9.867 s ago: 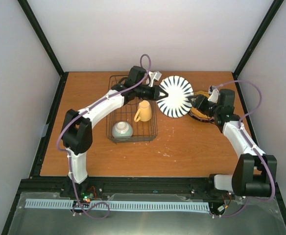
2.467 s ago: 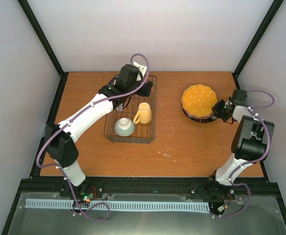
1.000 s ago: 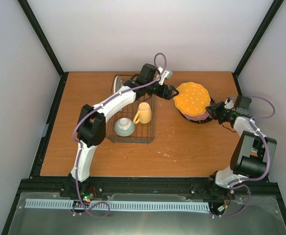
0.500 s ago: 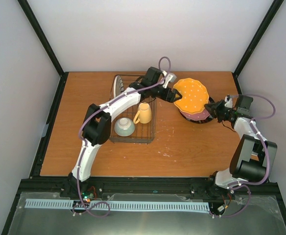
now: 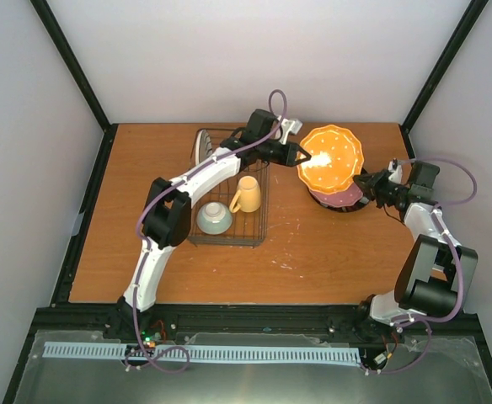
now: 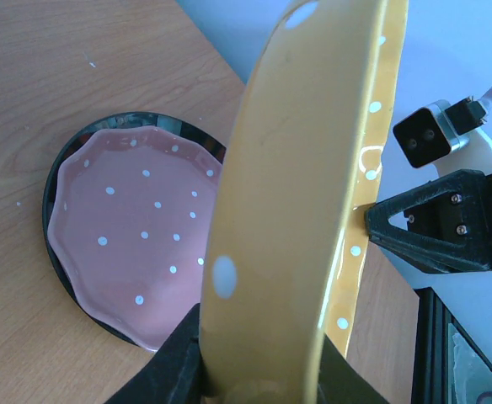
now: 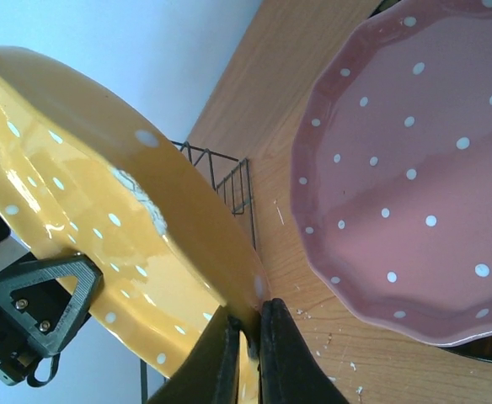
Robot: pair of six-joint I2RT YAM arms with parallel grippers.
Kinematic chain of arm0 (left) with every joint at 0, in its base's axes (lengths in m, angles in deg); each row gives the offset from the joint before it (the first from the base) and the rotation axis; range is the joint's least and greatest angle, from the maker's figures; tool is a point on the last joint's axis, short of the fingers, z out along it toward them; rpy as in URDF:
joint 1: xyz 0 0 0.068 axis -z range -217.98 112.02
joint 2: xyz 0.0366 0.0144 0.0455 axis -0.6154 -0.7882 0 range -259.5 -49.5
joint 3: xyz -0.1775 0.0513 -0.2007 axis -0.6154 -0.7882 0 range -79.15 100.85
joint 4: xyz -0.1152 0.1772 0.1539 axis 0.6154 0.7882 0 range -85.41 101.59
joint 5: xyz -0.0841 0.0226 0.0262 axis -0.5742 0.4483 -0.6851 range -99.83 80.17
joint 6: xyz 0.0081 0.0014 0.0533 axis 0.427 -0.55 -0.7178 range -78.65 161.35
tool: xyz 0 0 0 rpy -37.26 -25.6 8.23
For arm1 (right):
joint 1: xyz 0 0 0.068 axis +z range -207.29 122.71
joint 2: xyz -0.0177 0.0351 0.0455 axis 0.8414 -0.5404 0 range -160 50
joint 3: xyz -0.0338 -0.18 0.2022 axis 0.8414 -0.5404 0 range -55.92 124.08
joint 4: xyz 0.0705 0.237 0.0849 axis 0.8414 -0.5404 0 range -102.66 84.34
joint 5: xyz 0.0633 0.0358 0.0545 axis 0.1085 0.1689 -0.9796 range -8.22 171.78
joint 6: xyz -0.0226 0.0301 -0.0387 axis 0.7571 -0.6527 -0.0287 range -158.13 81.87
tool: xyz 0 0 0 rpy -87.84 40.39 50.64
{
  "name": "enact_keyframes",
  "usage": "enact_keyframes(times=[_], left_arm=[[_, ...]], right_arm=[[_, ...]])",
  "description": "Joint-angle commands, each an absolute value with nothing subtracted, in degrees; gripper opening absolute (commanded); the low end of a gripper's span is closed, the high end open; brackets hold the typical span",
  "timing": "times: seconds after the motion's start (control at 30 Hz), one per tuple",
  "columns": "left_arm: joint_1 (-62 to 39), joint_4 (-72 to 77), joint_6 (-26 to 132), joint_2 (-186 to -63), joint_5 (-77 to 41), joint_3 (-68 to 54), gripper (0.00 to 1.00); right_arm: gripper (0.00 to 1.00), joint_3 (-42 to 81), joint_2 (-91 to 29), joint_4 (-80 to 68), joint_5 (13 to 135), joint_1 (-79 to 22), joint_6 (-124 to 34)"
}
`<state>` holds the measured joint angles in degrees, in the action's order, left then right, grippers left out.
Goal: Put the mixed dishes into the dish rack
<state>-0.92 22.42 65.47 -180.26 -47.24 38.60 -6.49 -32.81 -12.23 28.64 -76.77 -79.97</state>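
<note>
The orange-yellow scalloped plate [image 5: 332, 158] is tilted up on edge above the pink plate [image 5: 344, 196], which lies on a dark-rimmed plate [image 5: 327, 203]. My left gripper [image 5: 302, 156] is shut on the orange plate's left rim [image 6: 305, 210]. My right gripper [image 5: 364, 183] is shut on its right rim [image 7: 103, 194]. The dish rack [image 5: 263, 227] holds the striped plate [image 5: 202, 145] standing at its far end, the yellow mug [image 5: 246, 194] and the pale bowl [image 5: 214, 219]. The pink plate also shows in the left wrist view [image 6: 136, 244] and the right wrist view [image 7: 414, 177].
The rack's near right corner [image 7: 221, 181] stands close to the left of the plate stack. Bare wooden table [image 5: 330, 252] lies in front of the stack and rack. Black frame posts [image 5: 435, 80] edge the table at the back corners.
The orange plate has tipped up further off the pink plate, now steeply on edge. Both grippers stay closed on its opposite rims and have risen slightly.
</note>
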Motion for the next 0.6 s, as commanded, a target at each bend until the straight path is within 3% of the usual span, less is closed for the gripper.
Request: enact_keyframes(times=[0.0,0.1,0.13,0.37,0.57], left_arm=[[0.8,24.7,61.6,-176.2,-45.8,40.4,0.01],[0.8,30.3,59.6,-172.1,-38.5,40.6,0.01],[0.8,32.1,59.2,-170.3,-35.0,40.8,0.01],[0.2,50.0,57.8,-160.9,-6.6,47.5,0.01],[0.1,61.2,58.0,-158.5,10.9,52.8,0.01]], right_arm=[[0.09,-3.9,-30.5,-8.9,21.8,-76.0,-81.1],[0.37,-2.8,-30.4,-12.6,24.1,-76.0,-78.2],[0.42,-2.4,-30.1,-14.0,25.3,-76.0,-76.9],[0.47,-1.6,-26.3,-23.1,40.5,-76.0,-70.1],[0.47,-3.1,-24.5,-24.3,44.3,-75.9,-68.6]])
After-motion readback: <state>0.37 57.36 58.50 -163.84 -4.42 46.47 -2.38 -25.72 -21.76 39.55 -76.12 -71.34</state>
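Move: The left hand pinches the yellow plate's left rim. The open rack slot beside the striped plate lies about 21 cm to its left, 2 cm ahead and 15 cm below; the striped plate is roughly 28 cm left and 2 cm ahead, the mug 15 cm left and 7 cm back. The right hand still grips the opposite rim, the yellow plate's middle some 7 cm left and 5 cm ahead of it; the pink plate lies 4 cm left, 3 cm ahead and 14 cm below. The right fingers open and let go of the yellow plate's rim, then that hand rises about 3 cm and eases slightly right. The left keeps its pinch and, once the rim is free, speeds left towards the rack, some 14 cm with a 9 cm climb, its wrist swinging counter-clockwise so the fingers, first pointing right, aim more forward and down. ##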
